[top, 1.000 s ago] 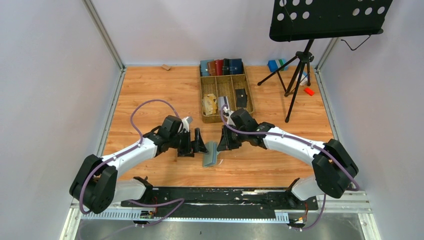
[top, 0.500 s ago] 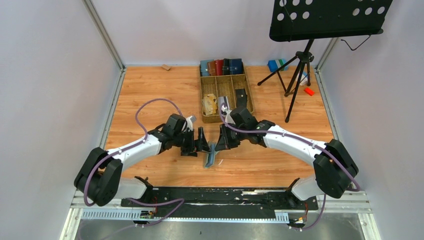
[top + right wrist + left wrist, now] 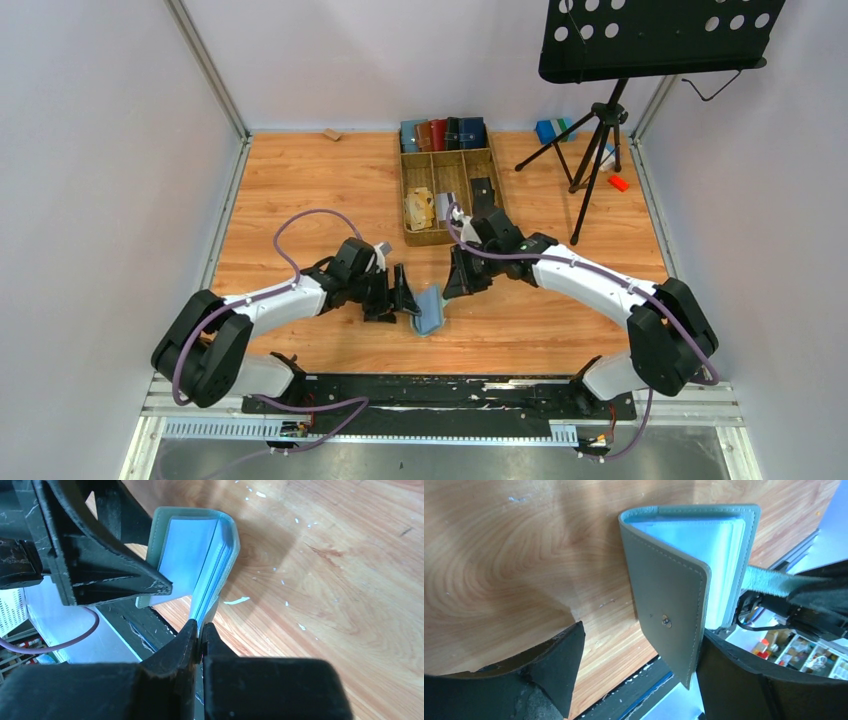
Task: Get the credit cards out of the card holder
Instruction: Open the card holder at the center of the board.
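The sage-green card holder (image 3: pixel 430 308) stands on edge on the wooden table between my two grippers, its covers spread. In the left wrist view its front cover (image 3: pixel 671 610) with a small snap hangs between my left gripper's (image 3: pixel 639 672) open fingers, close against the right finger (image 3: pixel 744 680). Pale blue clear sleeves (image 3: pixel 704 540) show inside. My right gripper (image 3: pixel 200 632) is shut on the holder's closing strap. No dark card shows in the sleeves. One black flat credit card (image 3: pixel 483 195) lies in the tray's right compartment.
A wooden tray (image 3: pixel 407 190) stands behind the grippers, with a row of blue, brown and black wallets (image 3: pixel 443 133) and a tan paper wad (image 3: pixel 418 210). A music stand's tripod (image 3: pixel 597 150) stands at the back right beside small blue (image 3: pixel 552 130) and red (image 3: pixel 618 183) objects.
My left gripper has closed slightly, and its fingers straddle the holder's front cover. The holder has swung wider open, and the right gripper has shifted slightly right with its strap.
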{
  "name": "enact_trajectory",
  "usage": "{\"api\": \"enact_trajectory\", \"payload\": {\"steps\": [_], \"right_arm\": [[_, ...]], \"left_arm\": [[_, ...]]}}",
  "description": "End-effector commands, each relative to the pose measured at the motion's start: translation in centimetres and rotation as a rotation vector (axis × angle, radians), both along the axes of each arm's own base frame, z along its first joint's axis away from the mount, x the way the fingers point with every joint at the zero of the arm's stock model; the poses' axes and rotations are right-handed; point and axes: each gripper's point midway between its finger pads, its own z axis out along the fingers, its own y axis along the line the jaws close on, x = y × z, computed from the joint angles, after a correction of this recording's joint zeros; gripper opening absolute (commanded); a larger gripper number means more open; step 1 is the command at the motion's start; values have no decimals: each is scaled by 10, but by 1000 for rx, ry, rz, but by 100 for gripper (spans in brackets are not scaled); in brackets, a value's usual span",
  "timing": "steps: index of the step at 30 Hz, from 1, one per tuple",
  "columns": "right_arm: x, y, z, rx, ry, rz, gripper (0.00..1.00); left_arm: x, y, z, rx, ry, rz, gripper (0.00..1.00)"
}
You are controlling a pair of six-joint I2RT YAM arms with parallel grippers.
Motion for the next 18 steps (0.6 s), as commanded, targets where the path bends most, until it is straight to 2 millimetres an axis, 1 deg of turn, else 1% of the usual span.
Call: {"api": "enact_trajectory", "payload": {"steps": [1,3,6,8,9,11,13,14,15,16,17,18], "right_arm": [[9,-2,15,32,-48,43,0],[11,-4,15,37,-57,61,0],[16,-8,15,37,-60,82,0],[17,-9,14,57,-43,104,0],[16,-9,12,60,-36,113,0],[14,-9,10,72,-21,126,0],[14,-9,11,77,-23,124,1],[14,-9,12,77,-22,118,2],[14,-9,12,76,-20,111,7],[14,-10,13,71,-17,99,20],[13,-11,12,68,-13,85,33],[13,-12,12,72,-7,68,46]], "left_arm": [[11,-18,32,-157,-86,19,85],[12,-18,32,-149,-86,21,81],[15,-16,25,-104,-64,31,69],[21,-18,28,-115,-80,54,61],[25,-21,33,-141,-100,65,59],[32,-26,43,-181,-132,82,45],[35,-29,46,-190,-125,82,32],[35,-30,46,-188,-114,80,22],[34,-31,45,-187,-98,81,12],[32,-30,45,-186,-83,83,4],[31,-29,44,-179,-71,87,0],[29,-27,43,-168,-63,92,0]]}}
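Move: The card holder stands half open between the hands. Its left cover is just inside the left jaw, about 2 cm to the right and 1 cm lower, and its strap lies some 7 cm right, 2 cm ahead and 3 cm higher. The wooden tray is roughly 24 cm ahead of the left hand, 9 cm right and 3 cm lower. From the right hand, which already pinches the strap, the card holder lies about 4 cm left, 2 cm back and 4 cm below. Shut the left gripper from wide open onto the free edge of the card holder's left cover, easing back barely at first, then lifting about 2.5 cm while going some 2 cm forward and 2 cm right. Meanwhile draw the strap about 1.5 cm right and slightly forward with the right hand, and at the end start parting its fingers to let the strap go. ##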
